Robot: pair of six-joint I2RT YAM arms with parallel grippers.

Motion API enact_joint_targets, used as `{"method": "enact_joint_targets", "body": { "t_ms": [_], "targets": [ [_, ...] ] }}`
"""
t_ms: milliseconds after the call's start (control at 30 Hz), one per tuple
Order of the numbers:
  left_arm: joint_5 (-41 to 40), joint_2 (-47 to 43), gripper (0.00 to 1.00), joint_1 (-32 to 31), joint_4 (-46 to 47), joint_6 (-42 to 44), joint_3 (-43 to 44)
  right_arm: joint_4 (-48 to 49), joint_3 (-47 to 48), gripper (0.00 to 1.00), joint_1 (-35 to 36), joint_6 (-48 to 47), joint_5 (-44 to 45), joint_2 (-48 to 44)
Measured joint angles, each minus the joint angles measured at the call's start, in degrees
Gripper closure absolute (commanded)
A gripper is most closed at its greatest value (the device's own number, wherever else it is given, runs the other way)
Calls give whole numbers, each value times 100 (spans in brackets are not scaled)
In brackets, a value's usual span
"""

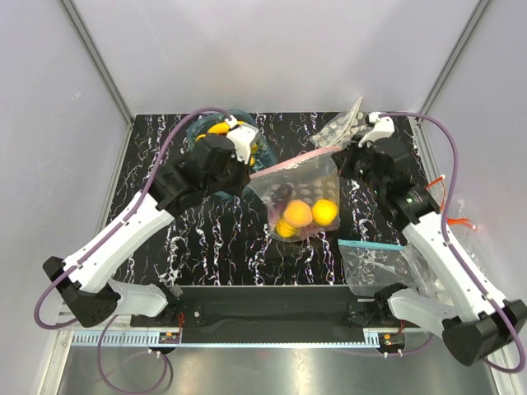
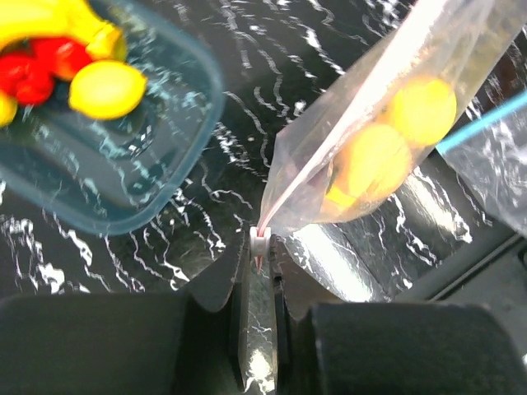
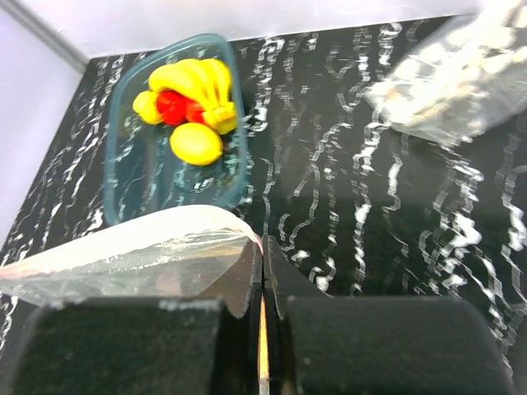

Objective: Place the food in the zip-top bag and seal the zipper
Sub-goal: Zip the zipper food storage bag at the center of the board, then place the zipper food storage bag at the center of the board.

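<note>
The zip-top bag (image 1: 300,185) hangs lifted between my two grippers, its pink-red zipper (image 1: 292,167) stretched along the top. Several orange and yellow fruits (image 1: 309,216) lie in its bottom; they also show in the left wrist view (image 2: 375,158). My left gripper (image 1: 249,177) is shut on the white slider (image 2: 260,241) at the zipper's left end. My right gripper (image 1: 342,160) is shut on the bag's right corner (image 3: 247,240). More food, a banana (image 3: 198,82), a lemon (image 3: 196,143) and a red bell pepper (image 3: 171,105), lies in a teal container (image 3: 132,189).
The teal container (image 1: 198,132) stands at the back left, partly under my left arm. A second clear bag with a teal-blue strip (image 1: 370,244) lies front right. Another dotted clear bag (image 1: 344,125) lies at the back right, behind my right gripper.
</note>
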Motion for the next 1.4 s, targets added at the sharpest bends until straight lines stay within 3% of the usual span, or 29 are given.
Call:
{"method": "enact_joint_targets", "body": {
  "t_ms": [367, 700, 733, 767, 800, 833, 900, 1000, 1133, 1400],
  "targets": [
    [-122, -518, 100, 831, 245, -433, -577, 730, 723, 100, 59, 59, -927, 1543],
    [-437, -389, 100, 1794, 417, -573, -577, 1158, 1786, 99, 92, 411, -1812, 3023],
    [-492, -365, 91, 1858, 428, -603, -577, 1172, 1869, 96, 94, 448, -1871, 3126],
    [-549, -361, 58, 1899, 439, -643, -577, 1198, 1974, 83, 94, 494, -1963, 3252],
    [-636, -361, 46, 1939, 461, -656, -581, 1204, 2068, 39, 98, 544, -2015, 3362],
    [-863, -376, 31, 1993, 409, -675, -584, 1180, 2175, 26, 96, 581, -1939, 3458],
    [-1172, -490, 13, 2131, 378, -678, -660, 1115, 2345, 10, 15, 575, -1799, 3565],
    [-1268, -929, 1, 2240, 476, -715, -970, 1080, 2350, 6, -90, 592, -1486, 3458],
    [-706, -2079, 1, 2236, 817, -841, -1606, 1025, 1755, 4, -114, 546, -1132, 2627],
    [566, -3672, 1, 2236, 776, -885, -1980, 660, 63, 4, -114, 533, -839, -470]
  ]
}}
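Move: The left hand pinches the left end of the storage bag's zipper, and the fruit tray the bag is taken to lies about 11 cm ahead, 4 cm left and 15 below; the orange in the bag is some 8 cm back, 14 right. From the right hand, holding the other end, the tray is about 5 cm ahead, 30 left, 16 below; the patterned bag 12 ahead, 3 right. Keeping their pinch on the two zipper ends, both hands carry the storage bag left and forward towards the fruit tray at nearly level height, the left about 13 cm, turning some 30 degrees counter-clockwise, the right about 16 cm. Then both open wide, let go over the tray and draw back and up, the right hand also going right, about 11 cm. ##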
